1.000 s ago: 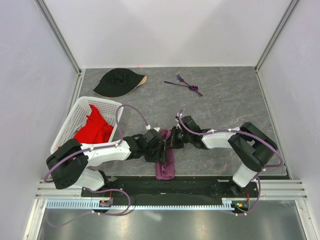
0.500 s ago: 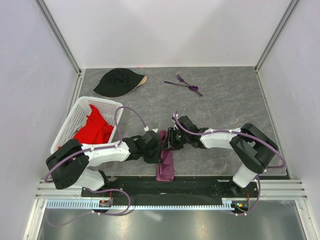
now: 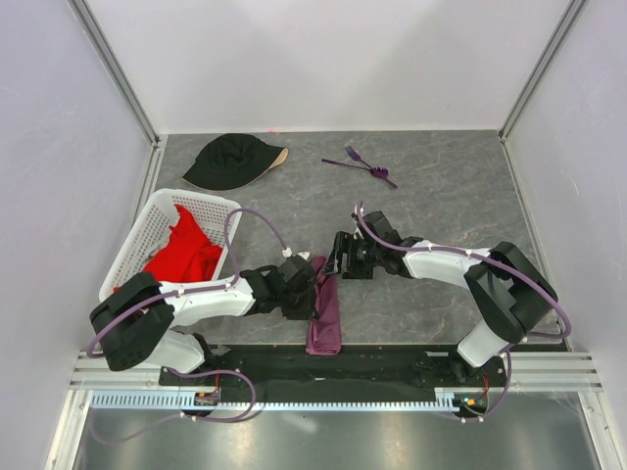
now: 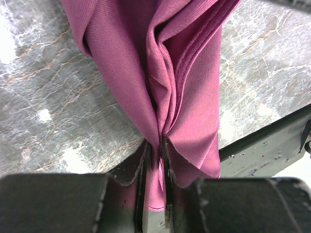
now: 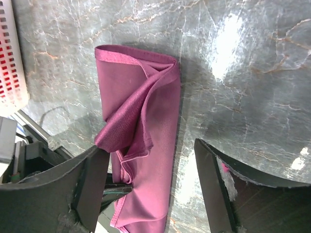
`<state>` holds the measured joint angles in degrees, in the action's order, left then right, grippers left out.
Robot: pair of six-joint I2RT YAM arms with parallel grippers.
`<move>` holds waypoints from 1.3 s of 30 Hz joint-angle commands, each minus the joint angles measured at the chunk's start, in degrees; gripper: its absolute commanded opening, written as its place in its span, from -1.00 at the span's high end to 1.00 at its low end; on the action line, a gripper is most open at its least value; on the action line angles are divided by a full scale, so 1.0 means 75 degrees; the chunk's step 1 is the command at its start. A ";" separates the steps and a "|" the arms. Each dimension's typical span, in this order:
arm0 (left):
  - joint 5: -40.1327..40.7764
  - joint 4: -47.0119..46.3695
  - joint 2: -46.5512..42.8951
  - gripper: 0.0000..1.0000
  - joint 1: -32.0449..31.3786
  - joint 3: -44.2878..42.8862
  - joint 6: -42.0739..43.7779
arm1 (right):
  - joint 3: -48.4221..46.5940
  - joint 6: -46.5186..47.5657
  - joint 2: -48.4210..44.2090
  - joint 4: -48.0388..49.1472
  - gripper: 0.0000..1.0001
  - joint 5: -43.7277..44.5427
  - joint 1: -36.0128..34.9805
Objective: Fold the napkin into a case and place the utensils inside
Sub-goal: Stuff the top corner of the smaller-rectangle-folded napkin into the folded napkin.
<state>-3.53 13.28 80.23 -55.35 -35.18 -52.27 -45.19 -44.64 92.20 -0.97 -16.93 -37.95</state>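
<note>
The plum-purple napkin [image 3: 326, 315] lies folded into a narrow long strip near the table's front edge, its near end hanging over the black rail. My left gripper [image 3: 313, 294] is shut on the strip's left side, and the left wrist view shows the cloth [image 4: 187, 73] bunched between the closed pads of that gripper [image 4: 154, 150]. My right gripper [image 3: 340, 257] hovers open just above the strip's far end. In the right wrist view its gripper [image 5: 148, 145] straddles the cloth [image 5: 155, 111] without touching it. The purple utensils [image 3: 361, 164] lie together at the back of the table.
A black cap [image 3: 233, 160] sits at the back left. A white lattice basket [image 3: 145, 233] holding a red cloth [image 3: 186, 252] stands by the left wall. The black base rail [image 3: 392, 364] runs along the front edge.
My right gripper has opened, let go of the napkin and pulled back up and to the right. My left gripper has shut on the napkin's folded edge.
</note>
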 commanded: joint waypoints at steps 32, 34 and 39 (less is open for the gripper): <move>-0.0209 -0.0188 0.0260 0.69 0.0009 -0.0067 -0.0120 | -0.1018 0.0363 -0.0048 -0.0409 0.29 0.0019 -0.0013; -0.0186 -0.0200 0.0318 0.69 0.0021 -0.0149 -0.0109 | -0.1064 0.0363 -0.0013 -0.0409 0.45 0.0042 -0.0014; -0.0080 -0.0247 0.0705 0.69 0.0032 -0.0547 -0.0062 | -0.1439 0.0550 0.0419 -0.0421 0.93 -0.0028 0.0080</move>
<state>-5.06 12.03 82.59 -55.31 -36.32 -52.27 -51.70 -41.89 93.69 -4.64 -17.04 -38.00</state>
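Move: The napkin's top corner, standing up as a loose flap, lies about 2 cm to the left of the open right fingers and 1 cm ahead, roughly level with them. From that hand the napkin's far end is some 4 cm ahead, 3 cm left and 3 cm lower. The left gripper, already holding the napkin's side, is about 11 cm back and 5 cm left. From the left hand, the flap is roughly 12 cm ahead, 3 cm right and a little higher. The right fingers close from wide open to nearly shut, pinching the upright flap of the top corner between their tips. The hand first rises some 2.5 cm while reaching forward and left towards the flap, then eases back slightly as the fingers shut. The left hand keeps its grip on the napkin's side and shifts about 1 cm to the right. ##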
